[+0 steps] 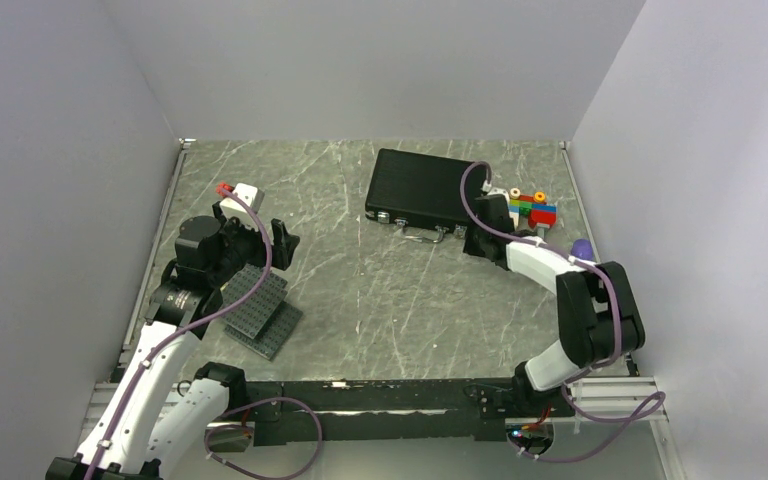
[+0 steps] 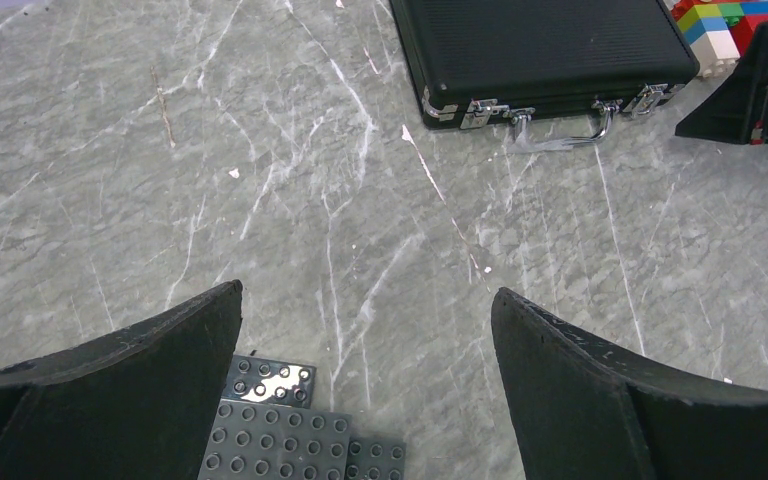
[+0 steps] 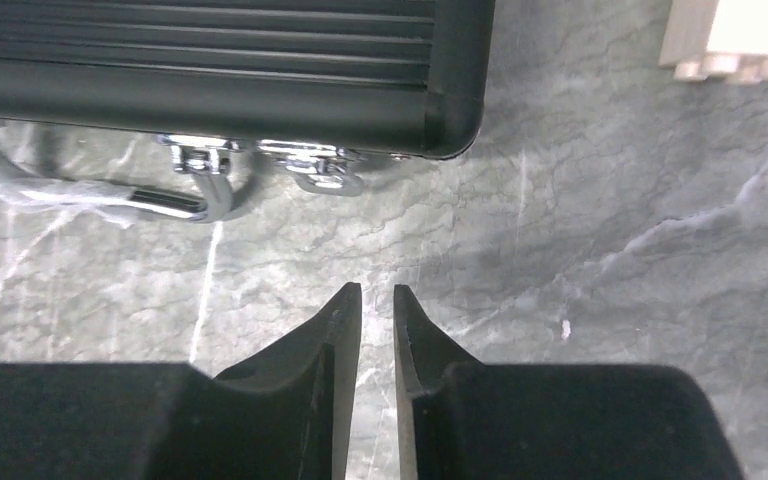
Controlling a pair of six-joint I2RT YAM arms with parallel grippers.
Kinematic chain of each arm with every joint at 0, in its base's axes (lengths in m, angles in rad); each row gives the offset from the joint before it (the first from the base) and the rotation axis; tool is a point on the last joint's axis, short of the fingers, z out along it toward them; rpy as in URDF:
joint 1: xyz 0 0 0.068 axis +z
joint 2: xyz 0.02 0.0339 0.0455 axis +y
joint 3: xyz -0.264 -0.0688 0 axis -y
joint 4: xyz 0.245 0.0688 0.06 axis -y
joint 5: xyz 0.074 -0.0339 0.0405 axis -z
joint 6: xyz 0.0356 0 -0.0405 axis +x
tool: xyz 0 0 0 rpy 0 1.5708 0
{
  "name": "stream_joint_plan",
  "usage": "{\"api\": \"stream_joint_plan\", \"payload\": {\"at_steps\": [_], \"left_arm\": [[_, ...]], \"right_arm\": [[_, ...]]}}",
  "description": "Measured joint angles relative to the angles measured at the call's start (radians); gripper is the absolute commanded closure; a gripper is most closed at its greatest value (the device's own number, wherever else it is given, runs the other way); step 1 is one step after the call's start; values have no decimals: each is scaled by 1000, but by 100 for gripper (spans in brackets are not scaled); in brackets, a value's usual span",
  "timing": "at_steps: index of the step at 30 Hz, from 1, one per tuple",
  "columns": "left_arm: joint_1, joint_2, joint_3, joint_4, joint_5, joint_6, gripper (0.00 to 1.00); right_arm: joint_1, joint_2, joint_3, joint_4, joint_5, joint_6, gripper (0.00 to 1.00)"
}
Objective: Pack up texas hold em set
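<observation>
The texas hold em set shows only as its black briefcase (image 1: 422,188), lying flat with the lid down at the back of the table; its contents are hidden. Its silver handle (image 3: 110,195) and a silver latch (image 3: 310,165) face the arms. My right gripper (image 1: 484,236) hovers just off the case's front right corner (image 3: 450,110). Its tips (image 3: 377,290) are shut to a thin slit with nothing between them. My left gripper (image 1: 285,245) hangs far to the left, open wide and empty (image 2: 368,290), with the case (image 2: 550,50) well ahead of it.
Dark grey studded building plates (image 1: 260,310) lie stacked under the left gripper (image 2: 280,430). A colourful toy-block figure (image 1: 530,208) stands right of the case, its white block (image 3: 735,35) near the right gripper. White walls enclose the marbled table (image 1: 390,300).
</observation>
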Motion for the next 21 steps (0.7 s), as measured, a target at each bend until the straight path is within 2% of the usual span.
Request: {"api": "stream_joint_plan", "payload": {"at_steps": [4,9,15,21], "left_arm": [[0,0,0,0,0,0,2],[0,0,0,0,0,0,2],[0,0,0,0,0,0,2],[0,-3,0,0,0,0,2]], "right_arm": [[0,-45,45,-53,-1,-24,76],[0,-41,181,-99,-4,-69,76],[-7,66,334,-93,-23,-119,76],[-35,208,377,-80,-72,-118,77]]}}
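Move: The closed suitcase lies ahead and to the left of the right hand, its middle about 14 cm out and 11 cm left, roughly level with the low fingertips. Its right latch is only some 4 cm ahead and 2 cm left. The toy blocks stand about 11 cm ahead and 15 cm to the right. From the left hand, the suitcase's middle is about 22 cm ahead, 32 cm right and 21 cm below. Upward and forward in a quick arc, the right hand leaves the low spot in front of the right latch, climbs about 9 cm to clear the suitcase's front edge, then sinks some 4 cm towards the lid near its front right corner. It ends about 9 cm farther forward; the fingers stay nearly shut and the wrist tips up about 10 degrees, then partly back. ##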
